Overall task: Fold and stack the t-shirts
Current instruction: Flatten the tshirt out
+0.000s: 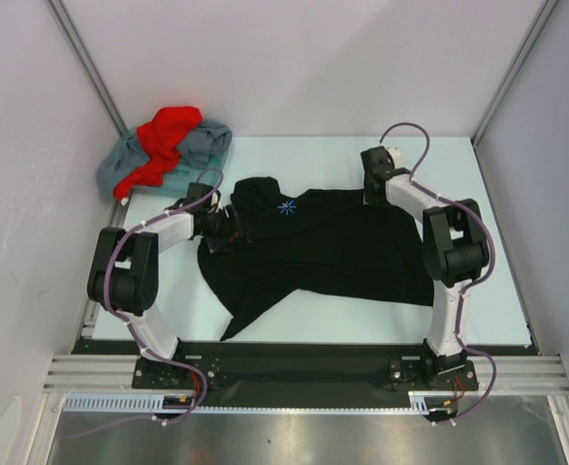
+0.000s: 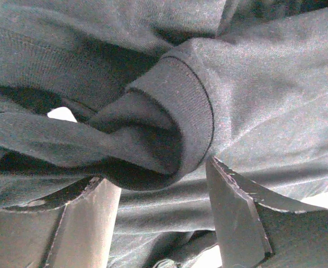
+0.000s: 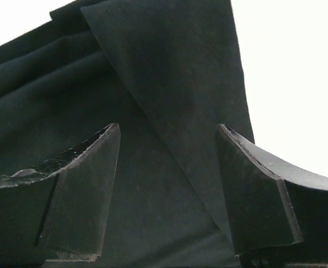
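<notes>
The black t-shirt (image 1: 332,247) lies rumpled across the middle of the table, its starburst logo (image 1: 286,207) facing up near the collar. My left gripper (image 1: 228,225) is at the shirt's left side by the collar. In the left wrist view it (image 2: 155,178) is open, with bunched black cloth and the ribbed collar (image 2: 191,106) just past the fingertips. My right gripper (image 1: 374,197) is at the shirt's far right corner. In the right wrist view it (image 3: 168,131) is open over a folded flap of the shirt (image 3: 175,84). The red shirt (image 1: 168,131) lies crumpled on the grey-blue shirt (image 1: 209,143) at the far left.
The pale table surface (image 1: 313,160) is walled in by white panels at the back and both sides. The two-shirt heap sits in the far left corner, in a blue plastic bin. A black rail (image 1: 294,354) runs along the near edge at the arm bases.
</notes>
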You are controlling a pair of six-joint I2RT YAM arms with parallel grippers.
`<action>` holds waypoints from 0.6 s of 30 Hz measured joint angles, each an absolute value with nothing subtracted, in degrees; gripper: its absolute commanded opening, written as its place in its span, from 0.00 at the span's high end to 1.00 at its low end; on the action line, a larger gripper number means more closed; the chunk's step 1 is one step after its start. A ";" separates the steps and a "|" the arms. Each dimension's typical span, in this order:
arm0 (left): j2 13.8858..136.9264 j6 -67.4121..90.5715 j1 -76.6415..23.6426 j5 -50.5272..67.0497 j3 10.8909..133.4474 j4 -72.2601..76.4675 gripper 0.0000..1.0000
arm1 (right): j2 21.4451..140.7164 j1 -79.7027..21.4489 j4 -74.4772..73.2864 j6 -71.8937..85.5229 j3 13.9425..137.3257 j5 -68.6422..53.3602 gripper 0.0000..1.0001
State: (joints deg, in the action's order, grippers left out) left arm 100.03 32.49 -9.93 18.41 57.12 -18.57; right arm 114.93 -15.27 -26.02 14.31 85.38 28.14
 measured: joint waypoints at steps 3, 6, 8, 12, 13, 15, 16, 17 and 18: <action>100.05 33.04 -9.93 18.31 57.12 -18.55 0.34 | 117.91 -16.36 -25.71 14.26 86.91 31.40 0.28; 100.12 33.58 -9.89 18.22 57.14 -18.55 0.34 | 121.32 -17.10 -26.50 14.33 89.65 35.90 0.28; 100.14 34.11 -9.85 18.13 57.14 -18.55 0.34 | 123.50 -17.30 -27.81 14.39 92.14 38.81 0.28; 100.14 34.63 -9.76 17.91 57.12 -18.57 0.33 | 125.71 -16.99 -29.41 14.20 93.78 43.75 0.28; 100.14 34.68 -9.69 17.87 57.12 -18.57 0.33 | 125.89 -16.71 -29.78 13.89 93.78 44.69 0.28; 100.14 34.92 -9.34 17.89 57.04 -18.50 0.33 | 126.06 -15.92 -30.33 13.41 93.78 45.95 0.28; 100.14 35.07 -9.19 17.98 56.99 -18.48 0.33 | 126.06 -15.31 -30.61 13.15 93.78 46.39 0.28; 100.14 35.16 -8.99 18.15 56.95 -18.44 0.34 | 126.06 -14.48 -30.81 12.78 93.78 46.94 0.27; 100.14 35.40 -8.86 18.24 56.90 -18.39 0.33 | 126.06 -13.52 -30.85 12.16 93.78 47.44 0.27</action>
State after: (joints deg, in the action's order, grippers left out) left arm 100.14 35.40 -8.86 18.24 56.90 -18.39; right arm 126.06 -13.52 -30.85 12.16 93.78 47.44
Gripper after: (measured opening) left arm 0.665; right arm 0.721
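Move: The t-shirt's folded-over flap at its right end lies under the right hand, its middle about 3 cm to the right, level fore and aft, and some 4 cm below. The blue star on the shirt is roughly 20 cm to this hand's left and 1 cm nearer the base; the shirt's near right corner is about 13 cm right and 24 cm back. From the left hand, the flap is some 34 cm right and 8 cm ahead. The folded flap is what the right hand works on: it sinks about 2 cm and reaches slightly forward onto the cloth, then sweeps some 6 cm to its right, towards the shirt's side edge, with a small draw back. The fingers stay wide open while the wrist rolls some 20 degrees, swinging the tips rightwards and dropping the left finger, which comes against the flap and pushes it along. ##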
